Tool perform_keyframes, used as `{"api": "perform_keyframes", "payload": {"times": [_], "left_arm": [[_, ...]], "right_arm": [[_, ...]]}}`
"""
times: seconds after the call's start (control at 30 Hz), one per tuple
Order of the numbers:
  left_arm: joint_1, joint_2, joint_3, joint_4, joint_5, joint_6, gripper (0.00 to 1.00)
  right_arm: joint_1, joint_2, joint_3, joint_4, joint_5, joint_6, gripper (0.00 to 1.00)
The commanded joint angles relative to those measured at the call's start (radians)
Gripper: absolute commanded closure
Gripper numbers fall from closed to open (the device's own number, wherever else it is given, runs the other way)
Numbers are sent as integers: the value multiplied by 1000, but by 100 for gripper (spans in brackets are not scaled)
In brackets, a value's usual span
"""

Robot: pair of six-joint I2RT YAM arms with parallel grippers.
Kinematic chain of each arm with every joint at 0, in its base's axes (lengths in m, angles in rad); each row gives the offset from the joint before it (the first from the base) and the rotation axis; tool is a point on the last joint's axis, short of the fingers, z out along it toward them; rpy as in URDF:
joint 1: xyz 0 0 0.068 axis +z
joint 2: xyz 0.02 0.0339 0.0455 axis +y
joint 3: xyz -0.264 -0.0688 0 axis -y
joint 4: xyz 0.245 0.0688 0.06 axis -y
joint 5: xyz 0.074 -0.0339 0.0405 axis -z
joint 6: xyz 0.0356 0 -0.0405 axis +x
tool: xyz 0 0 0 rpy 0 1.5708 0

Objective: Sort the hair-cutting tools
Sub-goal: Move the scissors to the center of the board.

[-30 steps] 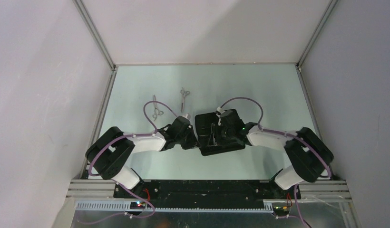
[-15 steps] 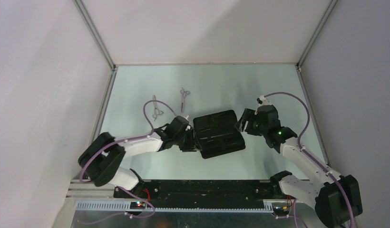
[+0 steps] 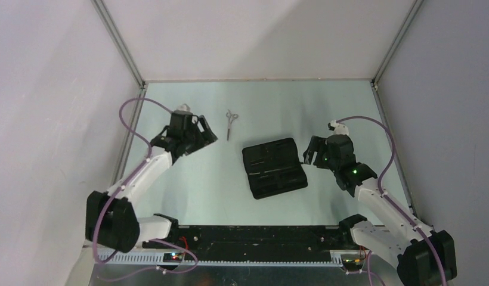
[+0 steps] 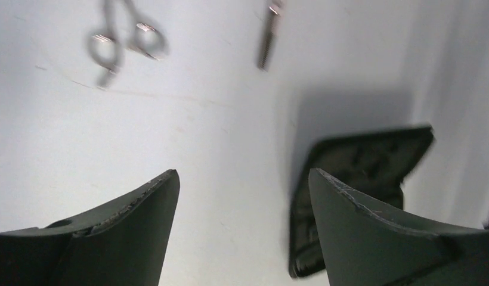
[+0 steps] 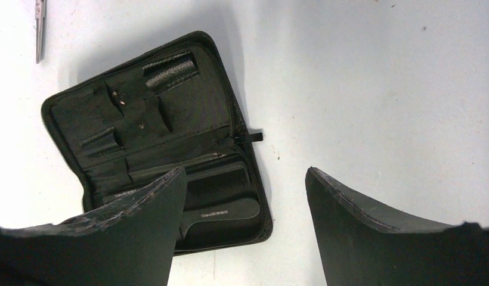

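Observation:
One pair of silver scissors (image 3: 231, 121) lies on the table behind the open black pouch (image 3: 274, 168). A second pair of scissors (image 4: 126, 43) shows blurred in the left wrist view, ahead of my left gripper (image 4: 242, 179), which is open and empty. In the top view that gripper (image 3: 204, 136) hovers at the back left and hides this second pair. A black comb (image 5: 221, 180) lies inside the pouch (image 5: 152, 125). My right gripper (image 5: 245, 174) is open and empty above the pouch's right edge, and in the top view it (image 3: 310, 152) sits just right of the pouch.
Grey walls close in the table on three sides, with metal rails (image 3: 130, 143) along the left and right edges. Purple cables (image 3: 132, 113) loop above both arms. Bare table (image 3: 349, 113) lies at the back right.
The left gripper has let go at the pouch's left edge, opened, and swung to the back left over the scissors. The right gripper has lifted off the pouch, moved right and opened wider.

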Motion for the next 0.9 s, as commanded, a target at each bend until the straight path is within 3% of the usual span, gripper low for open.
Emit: {"api": "perform_keyframes", "payload": {"times": [0.0, 0.17, 0.4, 0.77, 0.87], "left_arm": [[116, 126, 137, -78, -114, 110, 15], [207, 359, 311, -100, -170, 148, 20], [241, 630, 552, -160, -177, 200, 29], [251, 831, 719, -258, -140, 228, 57], [251, 843, 734, -276, -121, 227, 59]], "right_arm": [[-6, -58, -28, 39, 39, -29, 23], [-6, -119, -57, 52, 31, -44, 23], [-9, -154, -67, 42, 30, -45, 23], [-10, -181, -67, 31, 47, -51, 24], [-12, -177, -67, 32, 36, -53, 23]]}}
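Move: The scissors lie on the board about 13 cm ahead of the left gripper, 10 cm to its left and 13 cm below it. The thinning shears are some 18 cm ahead and 3 cm to its right, at the same depth; the open case is some 21 cm to its right and 1 cm back. From the right gripper, the scissors are about 16 cm farther out, 40 cm to the left and 13 cm below. Bring the left gripper forward and left over the scissors, about 14 cm out and 10 cm across, then finish straight down, sinking some 10 cm in all. Tip the fingers down and roll the hand's left side up, each by about 20 degrees, and narrow them from wide open to under half, either side of the scissors near the pivot, without closing on them yet. ##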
